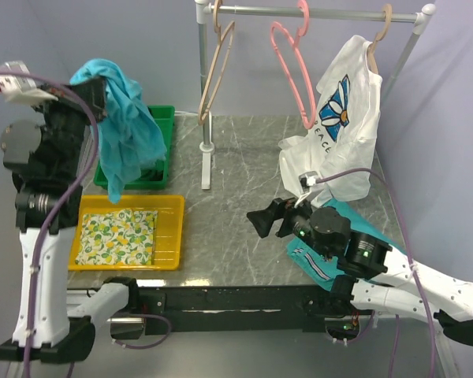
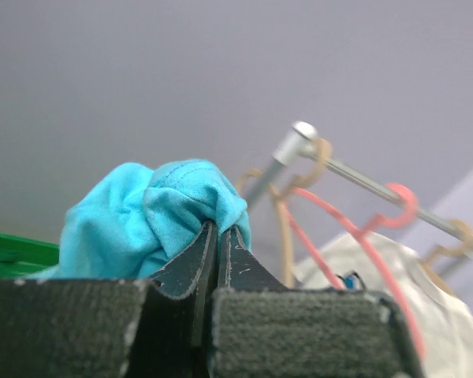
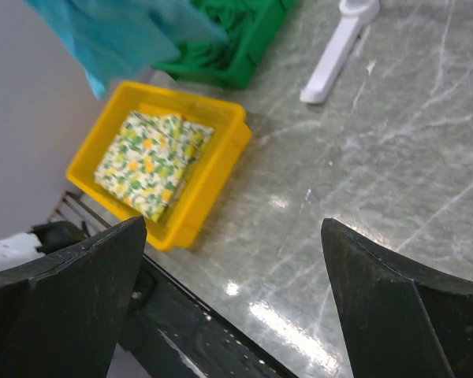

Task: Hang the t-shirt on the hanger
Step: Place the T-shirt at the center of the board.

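The turquoise t-shirt (image 1: 128, 130) hangs bunched in the air above the green bin, and my left gripper (image 1: 97, 88) is shut on its top. In the left wrist view the jaws (image 2: 218, 230) are pressed together on a fold of the t-shirt (image 2: 142, 220). The pink hanger (image 1: 293, 75) hangs bare from the rack rail at the back and also shows in the left wrist view (image 2: 355, 236). My right gripper (image 1: 262, 220) stands open well above the table's middle, with only bare marble between its fingers (image 3: 232, 227).
A green bin (image 1: 164, 118) sits under the t-shirt. A yellow tray (image 1: 172, 232) holds a folded lemon-print cloth (image 1: 118, 236). On the rail (image 1: 331, 12) hang a beige hanger (image 1: 217, 75) and a white flower-print shirt (image 1: 343, 134). A teal garment (image 1: 315, 264) lies under the right arm.
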Robot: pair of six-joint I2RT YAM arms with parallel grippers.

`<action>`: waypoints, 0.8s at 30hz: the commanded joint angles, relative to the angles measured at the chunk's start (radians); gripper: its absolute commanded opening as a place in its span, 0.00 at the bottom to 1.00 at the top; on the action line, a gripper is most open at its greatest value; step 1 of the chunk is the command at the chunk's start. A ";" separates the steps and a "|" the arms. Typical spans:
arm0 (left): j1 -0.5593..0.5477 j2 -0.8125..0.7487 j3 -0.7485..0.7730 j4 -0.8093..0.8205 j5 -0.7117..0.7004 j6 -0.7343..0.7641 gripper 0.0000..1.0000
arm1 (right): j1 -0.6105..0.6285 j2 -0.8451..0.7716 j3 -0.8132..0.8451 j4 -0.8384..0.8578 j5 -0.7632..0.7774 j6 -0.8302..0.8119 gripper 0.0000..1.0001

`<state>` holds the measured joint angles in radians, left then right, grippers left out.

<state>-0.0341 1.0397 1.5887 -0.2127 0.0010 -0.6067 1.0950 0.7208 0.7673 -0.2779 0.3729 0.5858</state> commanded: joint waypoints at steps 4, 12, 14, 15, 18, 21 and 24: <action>-0.196 -0.150 -0.142 0.046 -0.050 -0.028 0.01 | -0.004 -0.084 0.059 0.011 0.027 -0.003 1.00; -0.430 -0.181 -0.260 0.093 -0.113 -0.033 0.01 | -0.004 -0.077 0.006 0.052 -0.005 0.043 1.00; -0.496 -0.158 -0.236 0.088 -0.148 -0.012 0.01 | -0.004 -0.067 -0.003 0.062 -0.019 0.055 1.00; -0.574 -0.126 -0.205 0.088 -0.198 0.017 0.01 | -0.004 -0.066 -0.006 0.071 -0.020 0.058 1.00; -0.738 -0.051 -0.116 0.076 -0.338 0.102 0.01 | -0.004 -0.061 -0.002 0.075 -0.023 0.062 1.00; -0.860 0.002 -0.066 0.094 -0.403 0.148 0.01 | -0.004 -0.063 0.010 0.066 -0.009 0.060 1.00; -0.930 0.031 -0.059 0.107 -0.469 0.153 0.01 | -0.004 -0.080 0.013 0.052 0.011 0.060 1.00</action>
<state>-0.8822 1.0641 1.4677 -0.1993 -0.3302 -0.5125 1.0950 0.6628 0.7673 -0.2508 0.3546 0.6380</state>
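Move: The left hand already holds the teal t-shirt high up; the centre of the board lies about 28 cm to its right, about level fore and aft, and some 55 cm below. The yellow basket is roughly 9 cm back, 5 cm left and 53 below, the green basket about 18 cm ahead, 6 left and 52 below. From the right hand, the board's centre lies about 12 cm ahead, 6 cm left and 26 cm below. Keeping its shut grip on the bunched t-shirt, the left hand carries it about 20 cm to the right, away from above the baskets and towards the board's centre. It draws back some 5 cm at first and sinks about 7 cm on the way, turning roughly 30 degrees clockwise. The right hand, open and empty, lifts a couple of centimetres. ##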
